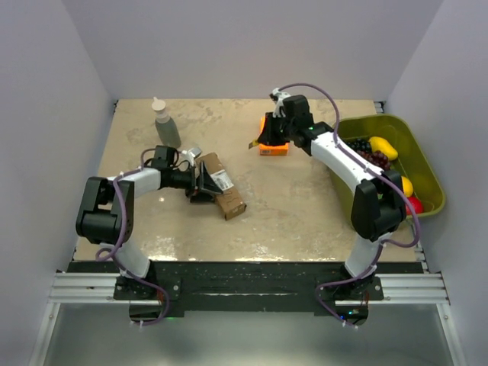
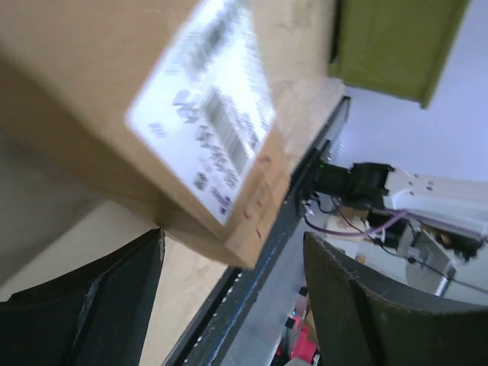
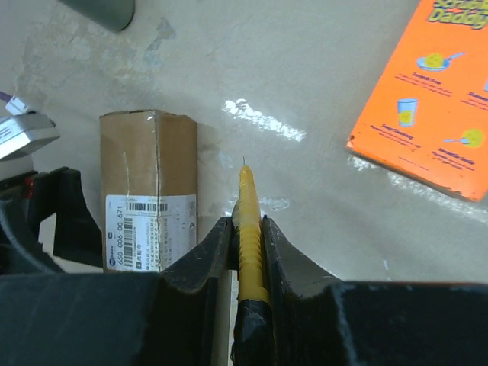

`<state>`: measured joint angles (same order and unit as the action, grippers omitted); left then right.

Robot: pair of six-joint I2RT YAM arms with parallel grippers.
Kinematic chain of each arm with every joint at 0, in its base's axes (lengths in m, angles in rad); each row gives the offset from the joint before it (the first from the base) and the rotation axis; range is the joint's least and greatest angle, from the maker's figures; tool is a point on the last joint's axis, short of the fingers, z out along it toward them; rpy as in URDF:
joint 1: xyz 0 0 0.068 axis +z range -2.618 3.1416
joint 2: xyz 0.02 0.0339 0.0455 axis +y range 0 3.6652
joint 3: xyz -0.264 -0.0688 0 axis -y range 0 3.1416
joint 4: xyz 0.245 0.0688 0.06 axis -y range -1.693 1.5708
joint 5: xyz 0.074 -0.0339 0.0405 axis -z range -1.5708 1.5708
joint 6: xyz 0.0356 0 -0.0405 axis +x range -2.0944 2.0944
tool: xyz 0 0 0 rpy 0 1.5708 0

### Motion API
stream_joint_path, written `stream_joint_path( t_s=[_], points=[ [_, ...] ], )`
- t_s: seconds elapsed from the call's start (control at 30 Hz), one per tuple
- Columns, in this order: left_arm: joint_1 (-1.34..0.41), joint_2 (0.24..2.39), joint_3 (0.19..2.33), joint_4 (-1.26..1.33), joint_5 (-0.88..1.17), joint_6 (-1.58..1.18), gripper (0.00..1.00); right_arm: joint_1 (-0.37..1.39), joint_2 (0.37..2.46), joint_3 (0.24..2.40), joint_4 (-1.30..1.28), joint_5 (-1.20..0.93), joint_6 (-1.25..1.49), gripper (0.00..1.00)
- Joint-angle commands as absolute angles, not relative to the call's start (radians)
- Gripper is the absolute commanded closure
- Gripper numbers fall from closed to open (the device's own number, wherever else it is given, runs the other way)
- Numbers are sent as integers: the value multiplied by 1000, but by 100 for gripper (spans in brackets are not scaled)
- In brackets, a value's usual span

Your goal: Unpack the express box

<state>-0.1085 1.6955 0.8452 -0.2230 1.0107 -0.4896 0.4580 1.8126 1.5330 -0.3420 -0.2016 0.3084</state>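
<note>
The express box [image 1: 223, 188], a brown carton with a white label, lies left of the table's middle. It also shows in the right wrist view [image 3: 148, 168]. My left gripper [image 1: 203, 184] is open at the box's left side. In the left wrist view [image 2: 232, 297] the box [image 2: 152, 91] fills the space above the spread fingers, and its corner reaches between them. My right gripper [image 1: 269, 139] hovers over the orange flat box [image 1: 273, 149]. It is shut [image 3: 248, 229] on a yellow cutter [image 3: 247, 202] that points left, its tip just right of the carton.
A green bin [image 1: 418, 145] of fruit stands at the right edge. A grey squeeze bottle [image 1: 164, 122] stands at the back left. The orange box [image 3: 431, 99] lies right of the cutter. My left gripper's black finger [image 3: 65, 213] shows left of the carton.
</note>
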Motion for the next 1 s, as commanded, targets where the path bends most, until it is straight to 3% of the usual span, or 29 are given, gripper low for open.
stream_joint_path(
  t_s=[0.0,0.1,0.23,0.57,0.6,0.77,0.97],
  points=[
    [-181,1744,972,-184,1221,-511,22,387,1804,1565,-223,-259,328,100],
    [-134,1715,1028,-415,1163,-308,22,377,1838,1586,-172,-314,319,100],
    [-17,1666,1147,-691,858,-5,22,377,1839,1589,-94,-445,250,100],
    [-44,1837,1554,-630,574,175,14,310,1871,1612,-72,-594,225,100],
    [-60,1856,1575,-629,571,184,0,310,1871,1614,-72,-591,227,100],
    [-158,1933,1612,-597,387,175,0,310,1858,1612,-103,-569,216,100],
    [-172,2009,1620,-586,379,193,0,308,1815,1542,-109,-577,190,100]
  ],
)
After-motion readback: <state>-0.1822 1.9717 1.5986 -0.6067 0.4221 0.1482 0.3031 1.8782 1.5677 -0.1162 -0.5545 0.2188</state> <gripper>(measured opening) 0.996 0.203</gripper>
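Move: The express box's middle lies about 4 cm to the left hand's right, 2 cm ahead and slightly below; its far end is some 10 cm straight ahead. The spray bottle stands about 16 cm ahead and 11 cm to the left of that hand, the orange pack some 17 cm ahead and 21 cm to its right. From the right hand, which holds the knife, the box is about 14 cm back, 15 cm left and 12 cm lower. Left hand edges right, then sweeps about 17 cm forward to the box's far end, tilting down, opening wide. ##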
